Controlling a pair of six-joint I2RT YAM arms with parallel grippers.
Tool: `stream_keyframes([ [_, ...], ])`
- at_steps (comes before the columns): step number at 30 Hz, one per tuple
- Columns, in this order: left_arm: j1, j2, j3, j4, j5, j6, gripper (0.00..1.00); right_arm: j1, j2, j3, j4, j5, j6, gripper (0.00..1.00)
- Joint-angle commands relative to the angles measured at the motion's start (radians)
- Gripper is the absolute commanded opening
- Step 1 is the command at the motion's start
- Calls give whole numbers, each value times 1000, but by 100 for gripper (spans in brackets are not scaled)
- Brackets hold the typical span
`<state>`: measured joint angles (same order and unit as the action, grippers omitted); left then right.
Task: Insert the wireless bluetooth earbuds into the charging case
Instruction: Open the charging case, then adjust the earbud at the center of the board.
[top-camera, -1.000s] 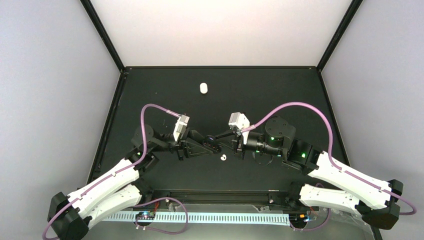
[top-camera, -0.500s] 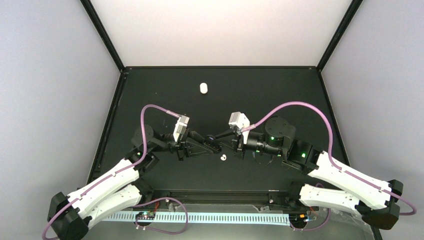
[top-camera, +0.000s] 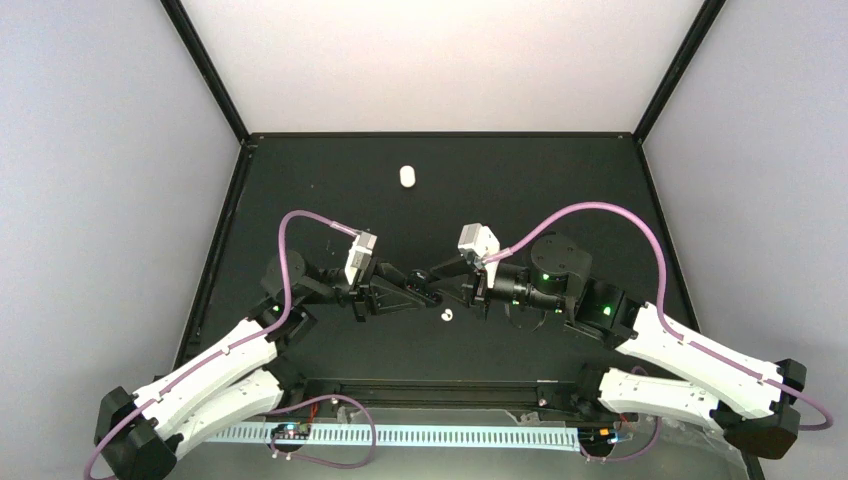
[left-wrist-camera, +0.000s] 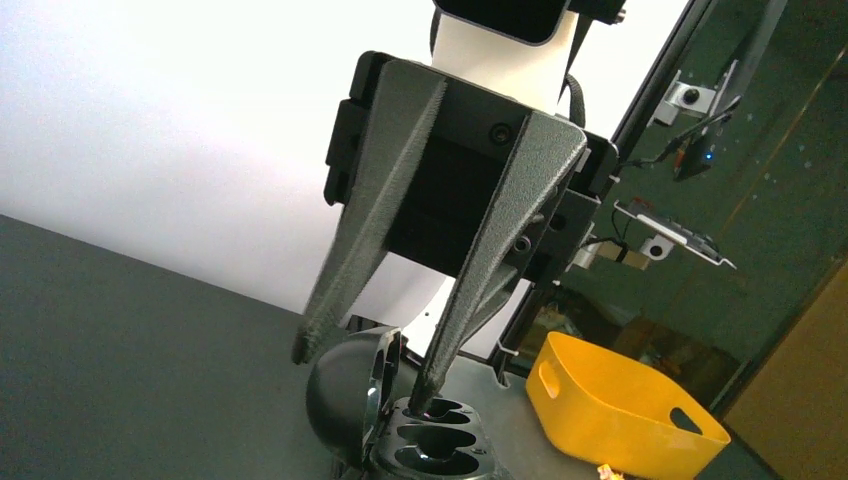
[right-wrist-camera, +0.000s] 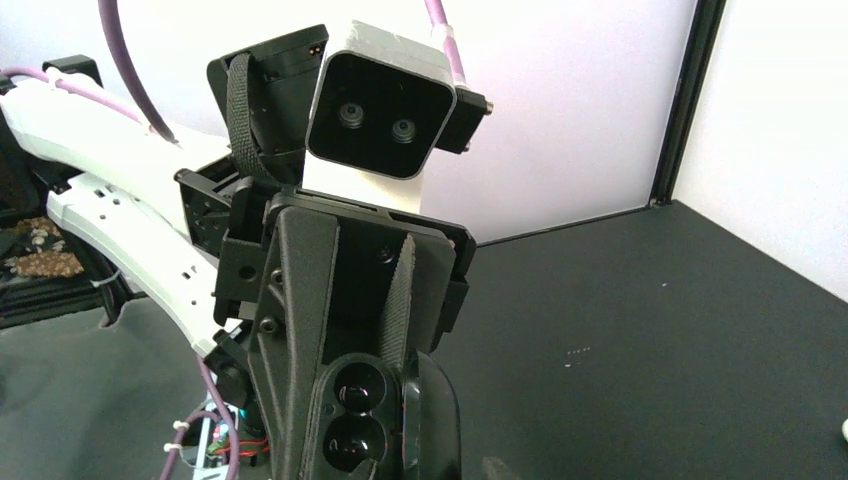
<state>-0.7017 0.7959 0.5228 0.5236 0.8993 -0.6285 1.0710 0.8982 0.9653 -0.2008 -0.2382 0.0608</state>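
Observation:
The black charging case (left-wrist-camera: 400, 430) hangs open above the table's middle, with its lid (left-wrist-camera: 340, 385) up. My left gripper (right-wrist-camera: 350, 395) is shut on the case's body. My right gripper (left-wrist-camera: 365, 375) is open and points down at the case. One of its fingertips (left-wrist-camera: 428, 395) rests in the nearest socket and the other stands outside the lid. The sockets (right-wrist-camera: 355, 395) look dark and glossy, and I cannot tell whether a bud sits in them. One white earbud (top-camera: 446, 316) lies on the table just in front of the grippers. No black earbuds show.
A small white oval object (top-camera: 407, 176) lies far back on the dark table (top-camera: 560, 190). A yellow bin (left-wrist-camera: 620, 405) stands beyond the table's edge. Black frame posts (top-camera: 205, 70) rise at the back corners.
My right gripper's jaws have spread apart a little over the case. My left gripper has tightened on the case. Both arms have hardly shifted, and the white earbud has not moved.

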Motion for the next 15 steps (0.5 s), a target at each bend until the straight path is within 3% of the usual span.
stream_keyframes([
  [1,-3,-29,13,2,1,37,2,0,-12,25,31,7,15,29],
  [8,-4,-63,8,-39,-28,65,2,-1,-22,27,33,68,37,42],
  [15,-3,-192,4,-212,-134,166,2,-1,-121,27,32,190,66,75],
])
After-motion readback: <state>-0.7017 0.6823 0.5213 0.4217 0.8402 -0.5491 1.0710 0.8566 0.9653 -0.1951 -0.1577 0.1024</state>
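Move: The charging case, its lid already swung up on the far side, is held in the left fingers, its middle some 2 cm to the right of that hand's point and level with it. From the right hand, whose fingertips are at the opened case, its middle lies about 2 cm left, 1 cm below and level fore and aft. A loose white earbud lies on the table, some 7 cm ahead of the right hand, 2 cm to its right and 32 cm below. Right fingers spread and back off the case about 2 cm up-right, while left hand draws it up-left. ##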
